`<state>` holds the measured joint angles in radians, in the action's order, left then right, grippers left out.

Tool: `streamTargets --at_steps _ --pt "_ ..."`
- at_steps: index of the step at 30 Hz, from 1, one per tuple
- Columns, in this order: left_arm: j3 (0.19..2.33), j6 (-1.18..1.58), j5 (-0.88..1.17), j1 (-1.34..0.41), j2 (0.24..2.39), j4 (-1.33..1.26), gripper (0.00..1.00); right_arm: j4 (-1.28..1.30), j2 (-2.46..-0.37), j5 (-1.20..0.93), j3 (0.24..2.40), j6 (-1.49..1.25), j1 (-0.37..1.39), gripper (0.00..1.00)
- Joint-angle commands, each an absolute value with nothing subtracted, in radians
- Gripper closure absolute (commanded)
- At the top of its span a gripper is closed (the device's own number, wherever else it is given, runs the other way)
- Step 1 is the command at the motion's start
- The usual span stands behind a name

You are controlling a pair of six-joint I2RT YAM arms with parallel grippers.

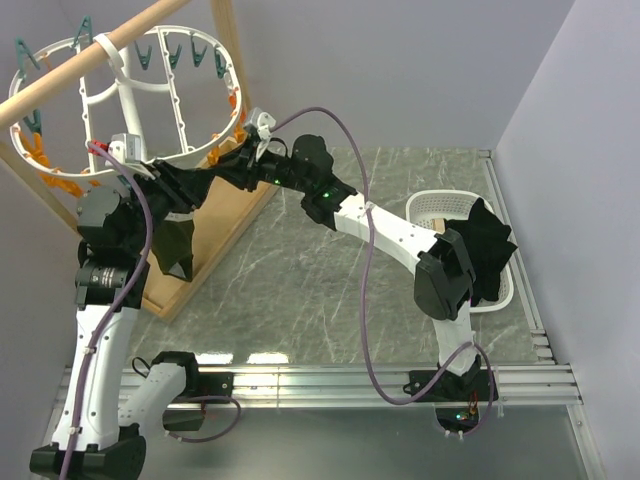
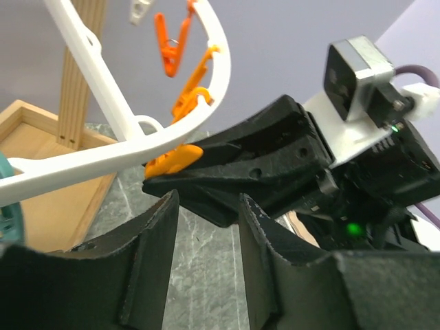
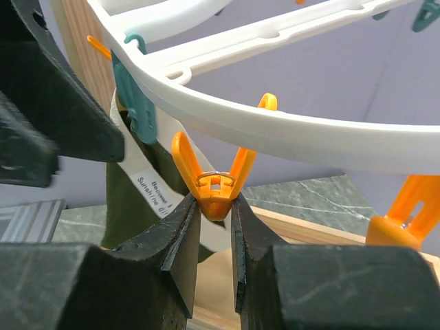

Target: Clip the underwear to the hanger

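The white hanger (image 1: 190, 152) hangs from a wooden pole, ringed with teal and orange clothespins. My right gripper (image 3: 215, 206) is shut on the lower end of an orange clothespin (image 3: 216, 185) that dangles from the hanger rim (image 3: 289, 127). The dark olive underwear (image 3: 127, 206), with a white label, hangs just behind it below a teal clothespin (image 3: 137, 106). From above, the underwear (image 1: 176, 250) droops under the hanger's near edge. My left gripper (image 2: 206, 227) is open with nothing between its fingers. It points at the right gripper (image 1: 226, 160) from close by.
The wooden stand's pole (image 1: 90, 52) and tray (image 1: 205, 265) sit at the left of the marble table. A white basket (image 1: 432, 210) holding a black garment (image 1: 487, 250) stands at the right edge. A purple cable (image 1: 366, 250) loops over the right arm.
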<state>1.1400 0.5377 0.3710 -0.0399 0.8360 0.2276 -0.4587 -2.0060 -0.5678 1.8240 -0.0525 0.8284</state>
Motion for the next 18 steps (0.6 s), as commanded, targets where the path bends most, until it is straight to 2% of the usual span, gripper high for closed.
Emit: streamTargets --at_steps 1,8,12,15,18 --pt "1.16 0.522 0.296 -0.058 0.847 0.173 0.55 -0.442 -1.933 -0.491 1.822 -0.008 0.851 1.0" --pt "1.178 0.518 0.239 -0.083 0.874 0.153 0.59 -0.405 -1.908 -0.434 1.802 0.069 0.887 1.0" --pt "1.18 0.529 0.206 -0.086 0.888 0.169 0.65 -0.407 -1.901 -0.434 1.792 0.072 0.89 1.0" --pt "1.177 0.535 0.181 -0.086 0.891 0.172 0.72 -0.41 -1.894 -0.454 1.784 0.068 0.89 1.0" --pt "1.181 0.552 0.17 -0.086 0.897 0.178 0.86 -0.422 -1.882 -0.488 1.769 0.063 0.89 0.98"
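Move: Straight ahead of the left fingers, about 4 cm out, 1 cm to their left and roughly level, is the orange clip on the hanger rim; the right fingertips already grip its lower end, its middle about 1 cm to their left and 1 cm above. A teal clip is some 6 cm left of the left hand, level with it, the underwear hangs about 5 cm back, 5 cm left and 6 cm lower, and the next orange clip is about 10 cm ahead and 3 cm right. Reaching forward about 2.5 cm, with a slight drift left and down and a small counter-clockwise turn, the left hand brings its fingertips up to the back handle of the orange clip and closes them from half open to nearly shut at it. The right hand keeps its pinch on the clip's lower end, easing about 1 cm down and turning some 5 degrees clockwise. ##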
